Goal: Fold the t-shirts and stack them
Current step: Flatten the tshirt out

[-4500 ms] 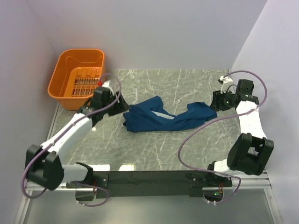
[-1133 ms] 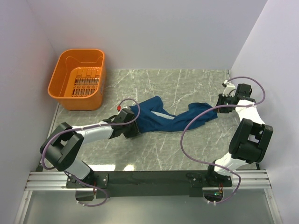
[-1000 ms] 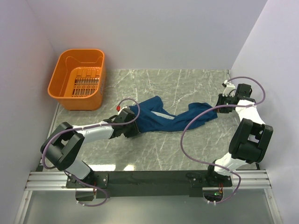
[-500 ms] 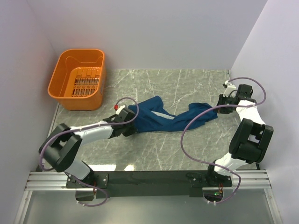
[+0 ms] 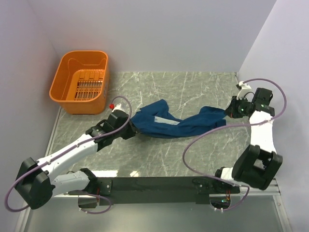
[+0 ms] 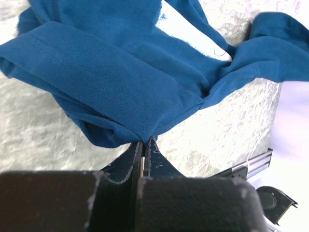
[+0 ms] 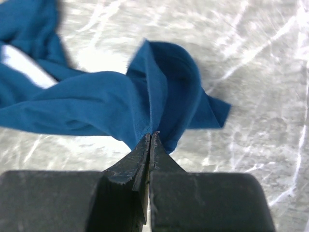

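The dark blue t-shirt (image 5: 174, 123) stretches in a crumpled band across the middle of the marble table, a strip of its pale print (image 5: 161, 120) showing. My left gripper (image 5: 131, 126) is shut on the shirt's left end; in the left wrist view the cloth (image 6: 111, 82) bunches right at the closed tips (image 6: 144, 140). My right gripper (image 5: 231, 111) is shut on the shirt's right end, and the right wrist view shows folds of the t-shirt (image 7: 159, 92) pinched at its tips (image 7: 151, 135). The shirt hangs slightly taut between both grippers.
An orange plastic basket (image 5: 79, 81) stands at the back left corner. Walls close in the table (image 5: 183, 87) at the back, left and right. The black rail (image 5: 159, 184) with the arm bases runs along the near edge.
The left gripper closed on the shirt's left end after moving toward the near edge. The right arm held the right end nearly in place.
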{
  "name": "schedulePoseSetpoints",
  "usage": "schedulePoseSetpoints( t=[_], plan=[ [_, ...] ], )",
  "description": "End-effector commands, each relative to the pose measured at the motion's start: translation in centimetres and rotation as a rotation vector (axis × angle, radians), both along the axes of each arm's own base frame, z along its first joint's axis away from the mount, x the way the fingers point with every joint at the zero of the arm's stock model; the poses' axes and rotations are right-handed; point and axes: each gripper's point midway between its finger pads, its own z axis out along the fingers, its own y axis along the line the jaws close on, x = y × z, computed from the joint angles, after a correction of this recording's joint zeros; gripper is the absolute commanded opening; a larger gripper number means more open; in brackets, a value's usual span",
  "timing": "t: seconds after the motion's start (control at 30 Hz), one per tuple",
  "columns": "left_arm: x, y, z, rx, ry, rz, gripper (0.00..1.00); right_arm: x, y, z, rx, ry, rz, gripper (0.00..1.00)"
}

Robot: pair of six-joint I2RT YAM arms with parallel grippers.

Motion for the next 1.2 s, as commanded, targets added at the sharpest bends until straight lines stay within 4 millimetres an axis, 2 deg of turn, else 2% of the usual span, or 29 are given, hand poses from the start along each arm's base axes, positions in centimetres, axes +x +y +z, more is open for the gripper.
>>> schedulePoseSetpoints(
  t=[0.0,0.13,0.23,0.43,0.47,0.5,0.57,0.6,0.63,0.67,0.7,0.73,0.77,0.8,0.83,0.87,0.9,0.93,0.97,1.0,1.03,1.07,1.1,1.13,1.17],
  plan=[
    [0.5,0.4,3.3,-0.039,-0.049,0.002,0.01,-1.1,1.8,4.2,0.024,-0.101,0.073,0.0],
    [1.8,1.4,6.6,-0.059,-0.113,0.019,0.0,-1.9,3.1,8.4,0.037,-0.194,0.095,0.0],
    [2.4,2.1,7.6,-0.069,-0.129,0.021,0.01,-1.9,3.6,10.5,0.049,-0.241,0.093,0.0],
    [3.0,3.6,7.4,-0.06,-0.143,0.041,0.01,-1.1,3.4,11.5,0.067,-0.271,0.065,0.0],
    [3.7,4.2,7.6,-0.06,-0.152,0.06,0.0,-0.9,3.7,11.7,0.08,-0.275,0.069,0.0],
    [4.5,4.3,8.6,-0.072,-0.184,0.069,0.01,-0.5,4.0,11.9,0.104,-0.27,0.062,0.0],
    [6.3,4.6,8.8,-0.057,-0.191,0.073,0.0,1.0,4.1,12.0,0.101,-0.273,0.046,0.0],
    [8.4,5.4,11.0,-0.076,-0.238,0.101,0.0,1.9,5.1,12.8,0.117,-0.277,0.049,0.0],
    [10.3,5.4,10.2,-0.059,-0.213,0.102,0.0,3.4,5.3,12.9,0.118,-0.282,0.045,0.0],
    [12.0,6.1,11.0,-0.072,-0.222,0.114,0.0,4.7,5.2,14.7,0.096,-0.321,0.025,0.0],
    [14.3,5.9,15.3,-0.099,-0.306,0.118,0.0,5.7,6.3,15.9,0.128,-0.326,0.021,0.0],
    [16.7,5.7,15.0,-0.081,-0.291,0.117,0.0,7.6,6.1,16.1,0.144,-0.323,0.004,0.0],
    [18.2,5.5,16.9,-0.09,-0.325,0.111,0.0,8.7,6.0,17.7,0.159,-0.342,-0.018,0.0],
    [19.9,5.5,23.8,-0.127,-0.46,0.112,0.0,9.7,5.8,23.4,0.166,-0.449,-0.037,0.0],
    [21.6,5.2,23.8,-0.114,-0.441,0.102,0.0,11.3,5.3,23.9,0.182,-0.432,-0.05,0.0],
    [22.3,5.1,26.5,-0.129,-0.489,0.093,0.0,11.0,5.1,30.8,0.16,-0.582,-0.039,0.0],
    [21.9,5.1,33.6,-0.171,-0.633,0.086,0.0,10.9,5.1,33.0,0.196,-0.609,-0.042,0.0],
    [22.3,5.0,34.8,-0.169,-0.646,0.081,0.0,10.5,3.7,36.0,0.192,-0.701,-0.069,0.0],
    [21.7,5.1,37.5,-0.181,-0.706,0.077,0.0,9.4,3.1,38.3,0.196,-0.77,-0.082,0.0],
    [20.2,5.4,41.3,-0.208,-0.796,0.069,0.0,7.1,3.4,41.1,0.251,-0.83,-0.081,0.0],
    [18.4,5.8,43.6,-0.222,-0.853,0.063,0.0,5.2,2.2,43.3,0.253,-0.891,-0.051,0.0],
    [16.9,6.1,45.9,-0.241,-0.931,0.059,0.01,3.8,2.3,44.6,0.269,-0.916,-0.03,0.0],
    [17.0,6.0,44.1,-0.238,-0.904,0.057,0.01,1.9,2.6,45.7,0.294,-0.933,-0.027,0.0],
    [13.7,6.9,46.1,-0.257,-0.965,0.06,0.01,0.6,3.1,45.9,0.283,-0.94,0.026,0.0],
    [12.9,7.1,45.8,-0.257,-0.976,0.06,0.01,0.9,2.1,44.0,0.294,-0.897,0.0,0.0]
  ],
)
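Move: Both hands already pinch the t-shirt, holding it bunched between them. Its middle lies about 18 cm right and 9 cm ahead of the left hand, 10 cm lower; from the right hand it is roughly 26 cm left, 2 cm ahead and 12 cm lower. The orange bin stands some 27 cm left of the left hand and 24 cm ahead, about 6 cm lower. Still pinching the t-shirt, both hands whip it up some 40 cm, first forward then back, fingers tipping up. ##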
